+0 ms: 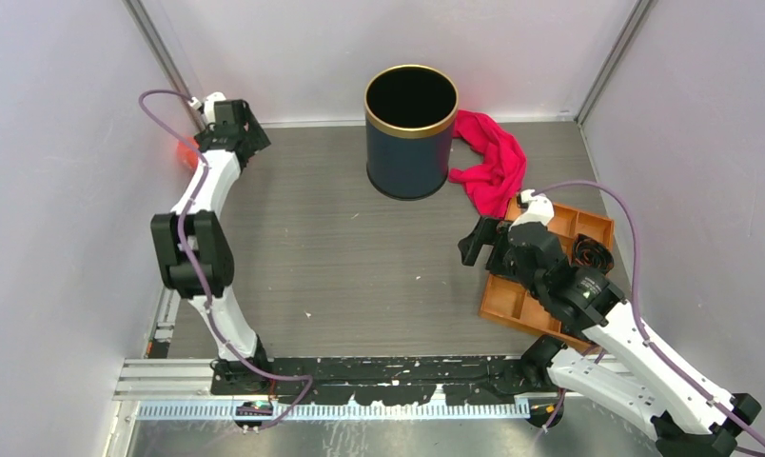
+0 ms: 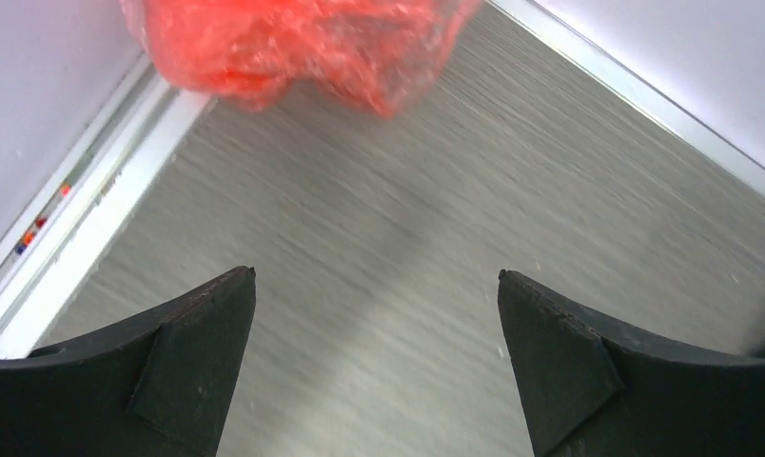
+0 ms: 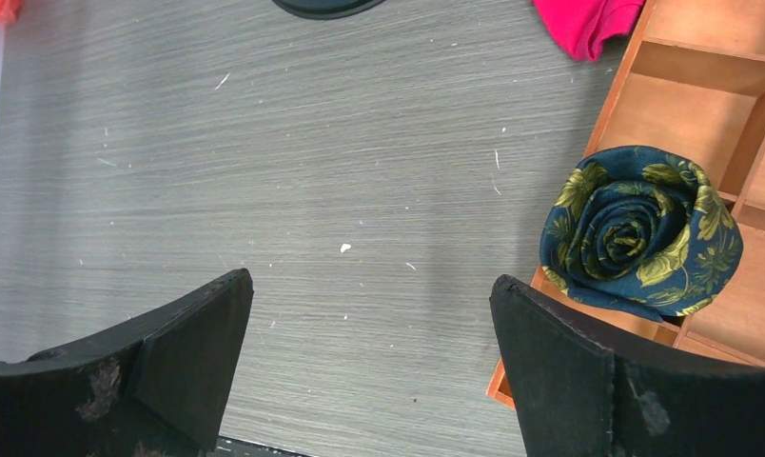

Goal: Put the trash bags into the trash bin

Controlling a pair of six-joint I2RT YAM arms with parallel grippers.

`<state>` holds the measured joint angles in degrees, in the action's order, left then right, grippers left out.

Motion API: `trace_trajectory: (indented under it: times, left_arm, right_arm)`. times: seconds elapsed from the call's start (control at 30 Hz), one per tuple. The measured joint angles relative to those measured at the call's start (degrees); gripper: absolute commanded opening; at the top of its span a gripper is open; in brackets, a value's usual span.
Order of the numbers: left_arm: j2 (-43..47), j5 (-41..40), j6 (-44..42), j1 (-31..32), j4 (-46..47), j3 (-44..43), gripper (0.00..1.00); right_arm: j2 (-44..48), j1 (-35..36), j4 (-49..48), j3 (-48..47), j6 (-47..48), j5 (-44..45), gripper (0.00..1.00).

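Observation:
The trash bag (image 2: pixel 293 48) is a crumpled red-pink film lying in the far left corner against the wall; in the top view only a small part of the bag (image 1: pixel 185 152) shows beside my left arm. My left gripper (image 2: pixel 377 276) hangs open above bare table a little short of the bag, with nothing between its fingers. The trash bin (image 1: pixel 410 131), dark navy with a gold rim, stands upright at the back centre with a black inside. My right gripper (image 3: pixel 371 278) is open and empty over the table, at the left edge of the orange tray.
A magenta cloth (image 1: pixel 493 157) lies right of the bin. The orange compartment tray (image 1: pixel 550 267) sits at the right under my right arm and holds a rolled dark blue floral cloth (image 3: pixel 640 228). Walls close in the left, back and right sides.

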<state>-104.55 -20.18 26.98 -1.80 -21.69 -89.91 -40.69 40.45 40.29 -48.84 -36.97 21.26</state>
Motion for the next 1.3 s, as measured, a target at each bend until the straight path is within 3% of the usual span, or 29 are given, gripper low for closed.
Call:
trace_trajectory:
  times: [0.4, 0.8, 0.97, 1.1, 1.2, 1.3]
  left_arm:
    - [-25.07, -3.72, -6.27, -6.91, 2.86, -19.96, 1.00]
    - [-34.56, -9.92, -12.94, -7.82, 8.94, -28.81, 1.00]
    - [-40.30, -9.57, -13.66, -8.44, 8.90, -36.35, 0.98]
    - [-45.70, -7.32, -13.33, -9.29, 7.87, -43.58, 0.82]
    - [-47.41, -5.29, -12.28, -9.60, 6.95, -45.13, 0.61]
    - [-47.58, -2.73, -11.08, -9.75, 5.92, -45.07, 0.23]
  right_arm:
    - [-6.21, 0.02, -1.70, -0.13, 0.90, -3.15, 1.00]
    - [-11.37, 0.11, -3.45, 0.31, 2.49, -6.05, 1.00]
    - [-14.34, 0.11, -4.35, 0.35, 2.95, -6.40, 1.00]
    - [-17.42, 0.11, -5.29, 0.37, 3.21, -6.88, 1.00]
    - [-19.12, 0.11, -5.99, 0.42, 3.23, -7.32, 1.00]
    - [-19.74, 0.11, -6.12, 0.42, 3.23, -7.80, 1.00]
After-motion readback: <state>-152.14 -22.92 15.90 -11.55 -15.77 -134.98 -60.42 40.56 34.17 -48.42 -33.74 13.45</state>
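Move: The red trash bag lies in the far-left corner, about 16 cm ahead of the open left hand, 13 cm to its left and some 15 cm below it. The wall corner is about 6 cm beyond the bag. The trash bin stands well to the side, its middle roughly 36 cm right of the left hand, 9 cm ahead and 6 cm lower. From the right hand, the bag lies about 46 cm ahead, 64 cm left and 18 cm below. The left hand sweeps forward and left and sinks into the corner over the red bag, about 15 cm forward and 13 cm each left and down, levelling off midway while it still reaches on and rolls its left side up some 15 degrees, then dips again and closes its wide-open fingers about halfway, pinching the bag's gathered neck between the tips. Meanwhile the empty right hand sinks about 7 cm and drifts some 5 cm left with its fingers open, tipping down a little beside the wooden tray. ##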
